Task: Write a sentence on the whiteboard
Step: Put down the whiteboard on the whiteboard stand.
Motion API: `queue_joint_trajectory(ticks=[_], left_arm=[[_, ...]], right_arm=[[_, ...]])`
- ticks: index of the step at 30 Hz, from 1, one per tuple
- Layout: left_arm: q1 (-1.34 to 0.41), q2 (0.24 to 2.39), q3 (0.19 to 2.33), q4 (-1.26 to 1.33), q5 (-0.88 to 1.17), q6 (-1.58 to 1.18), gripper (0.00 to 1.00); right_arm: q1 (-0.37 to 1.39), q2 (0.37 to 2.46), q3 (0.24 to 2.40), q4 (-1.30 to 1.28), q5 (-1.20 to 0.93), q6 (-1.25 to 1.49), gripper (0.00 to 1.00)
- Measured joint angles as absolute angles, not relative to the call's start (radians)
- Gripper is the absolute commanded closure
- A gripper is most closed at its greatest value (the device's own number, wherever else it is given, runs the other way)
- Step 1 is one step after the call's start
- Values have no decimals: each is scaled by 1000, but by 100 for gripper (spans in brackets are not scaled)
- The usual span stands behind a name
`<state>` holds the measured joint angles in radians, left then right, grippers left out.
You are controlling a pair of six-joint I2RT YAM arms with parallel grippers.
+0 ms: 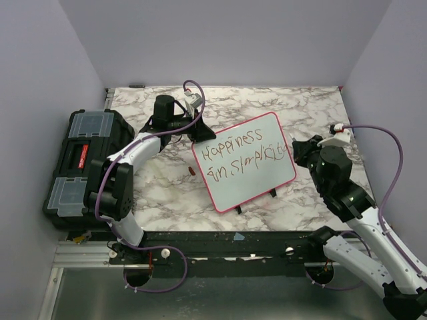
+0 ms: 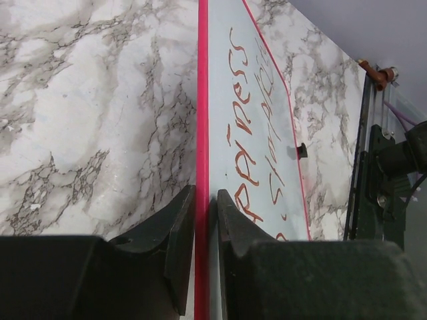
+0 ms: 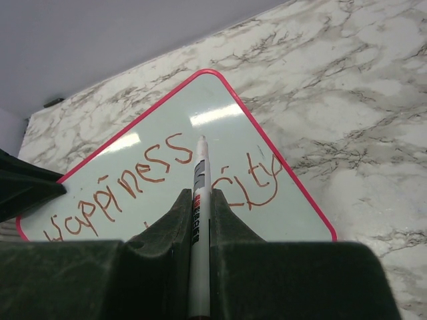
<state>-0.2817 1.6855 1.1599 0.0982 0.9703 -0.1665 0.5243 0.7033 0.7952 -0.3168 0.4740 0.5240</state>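
The whiteboard (image 1: 248, 179), white with a pink-red frame, stands tilted on two small black feet mid-table. The sentence (image 1: 243, 157) in red-brown marker reads roughly "Happiness / in Simplicity". My left gripper (image 1: 198, 135) straddles the board's far-left edge. In the left wrist view its fingers (image 2: 205, 193) close on the pink frame of the whiteboard (image 2: 202, 100), beside the sentence (image 2: 257, 153). My right gripper (image 1: 295, 149) hovers at the board's right edge. It (image 3: 200, 193) is shut on a white marker (image 3: 199, 173), tip pointing at the sentence (image 3: 147, 177) on the whiteboard (image 3: 160, 133), just off the surface.
A black toolbox (image 1: 83, 160) with clear lid compartments sits at the table's left edge. A small red-brown piece (image 1: 191, 171), perhaps a cap, lies on the marble left of the board. White walls close in the far and side edges.
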Motion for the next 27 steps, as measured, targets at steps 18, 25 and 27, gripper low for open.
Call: queue_joint_trajectory(ticks=[18,25,27], left_arm=[[-282,1673,1142,149,958,-139,64],[-281,1655,1130,157,956,-138,46],[-281,1649,1127,162,953,-139,42]], right_arm=[[524,708,795,-347,513,522,99],[524,706,795,-347,524,522,99],[524,706,795,-348,527,522,99]])
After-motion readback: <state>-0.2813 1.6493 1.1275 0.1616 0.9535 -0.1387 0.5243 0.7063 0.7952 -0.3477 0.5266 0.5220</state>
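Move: The left fingers still hold the upper-left part of the whiteboard's top edge; the board's middle is about 12 cm to their right, 6 cm back and 6 cm below. The stand's two black feet, at the board's lower edge, are centred around 16 cm right, 13 cm back and 14 cm down. The red cap lies roughly 7 cm left, 3 cm back and 17 cm below. From the right hand, the whiteboard's middle lies some 15 cm left, 6 cm ahead and 14 cm lower. Barely rising, by about 1 cm with most of it late, the left hand stays at the whiteboard's top edge and spreads its fingers to roughly half open, letting go of the board. The wrist rolls some 5 degrees around the line of the fingers, which end up astride the red rim, one on either side. ##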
